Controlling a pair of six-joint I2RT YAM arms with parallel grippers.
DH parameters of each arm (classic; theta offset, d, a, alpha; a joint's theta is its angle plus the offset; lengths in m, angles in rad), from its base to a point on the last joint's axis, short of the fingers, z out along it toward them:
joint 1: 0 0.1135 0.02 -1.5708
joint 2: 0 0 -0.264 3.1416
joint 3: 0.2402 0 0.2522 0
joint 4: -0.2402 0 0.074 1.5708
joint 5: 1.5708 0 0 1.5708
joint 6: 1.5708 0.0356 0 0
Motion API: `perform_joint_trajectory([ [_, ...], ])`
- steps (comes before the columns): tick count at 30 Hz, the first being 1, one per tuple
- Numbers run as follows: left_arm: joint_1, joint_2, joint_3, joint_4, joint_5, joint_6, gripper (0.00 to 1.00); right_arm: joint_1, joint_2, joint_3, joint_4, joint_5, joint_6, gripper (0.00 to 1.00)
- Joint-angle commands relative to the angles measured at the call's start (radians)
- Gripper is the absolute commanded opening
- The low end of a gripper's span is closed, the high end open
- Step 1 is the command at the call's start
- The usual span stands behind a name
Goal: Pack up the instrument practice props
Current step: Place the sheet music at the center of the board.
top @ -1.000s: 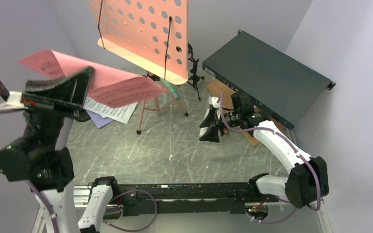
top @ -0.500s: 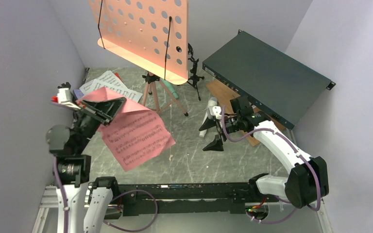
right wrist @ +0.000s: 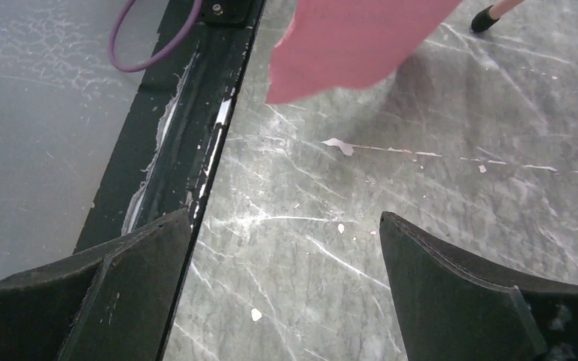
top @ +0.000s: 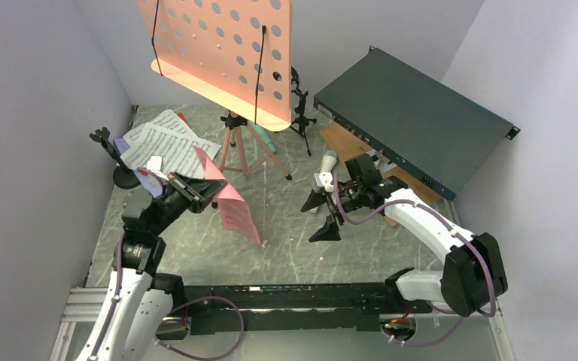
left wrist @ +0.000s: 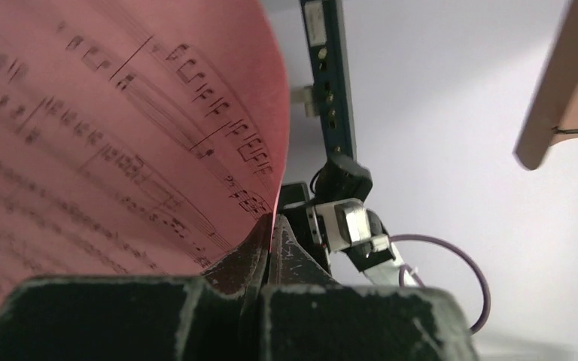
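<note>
My left gripper [top: 209, 189] is shut on the top edge of a red sheet-music page [top: 235, 210], which hangs down over the left middle of the table; the page [left wrist: 120, 128] fills the left half of the left wrist view above the shut gripper [left wrist: 271, 239]. My right gripper [top: 320, 216] stands wide open over bare table, nothing between its fingers [right wrist: 451, 278]. A white microphone [top: 326, 164] sits just behind it. The pink perforated music tripod [top: 222, 53] stands at the back. A green microphone [top: 267, 140] lies under its legs. White pages [top: 167, 141] lie at the left over a lavender page [top: 144, 185]. Black mounts stand at left [top: 114, 156] and back [top: 299, 98].
A large dark green metal box [top: 414, 120] leans at the back right over a brown wooden board [top: 346, 143]. The black rail [top: 286, 297] runs along the near edge. Grey walls close in on both sides. The red page's lower corner [right wrist: 354, 45] hangs ahead of the right gripper.
The left arm has swung down from high at the left, carrying the red page to the table's left middle. The right gripper has opened wide and shifted a little nearer.
</note>
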Motion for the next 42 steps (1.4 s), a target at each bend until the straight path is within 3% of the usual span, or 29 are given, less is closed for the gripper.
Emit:
perform_joint_trajectory([
  [1, -0.137, 0.059, -0.049, 0.107, -0.081, -0.054, 0.0, 0.028, 0.022, -0.013, 0.108, 0.015, 0.056, 0.99],
  [8, -0.492, 0.219, -0.054, 0.212, -0.435, -0.025, 0.0, 0.054, 0.027, -0.028, 0.153, 0.032, 0.092, 0.99],
  [12, -0.628, 0.311, 0.006, 0.195, -0.645, -0.051, 0.0, 0.056, 0.02, -0.028, 0.169, 0.049, 0.112, 0.99],
  [19, -0.719, 0.465, 0.103, 0.162, -0.804, -0.192, 0.0, 0.055, 0.004, -0.035, 0.242, 0.153, 0.202, 0.99],
  [30, -0.858, 0.631, 0.273, 0.056, -1.058, -0.257, 0.0, 0.056, -0.004, -0.059, 0.42, 0.305, 0.427, 0.95],
  [35, -0.88, 0.699, 0.317, 0.057, -1.074, -0.291, 0.0, 0.055, -0.016, -0.095, 0.538, 0.376, 0.542, 0.88],
  [42, -0.905, 0.754, 0.36, 0.028, -1.104, -0.317, 0.0, 0.056, -0.013, -0.106, 0.625, 0.489, 0.651, 0.7],
])
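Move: The left hand already pinches the red sheet music; the waiting right gripper is about 22 cm to its right, 6 back and 13 lower. The loose sheets lie 17 cm left of the left hand and 9 ahead, on the table. From the right hand, the red sheet's middle is some 19 cm left, 6 ahead and 9 higher, and the stand's near-right foot 5 left, 12 ahead on the table. Left hand swings its red sheet about 18 cm right and down towards the right gripper, which advances, part-closing. ##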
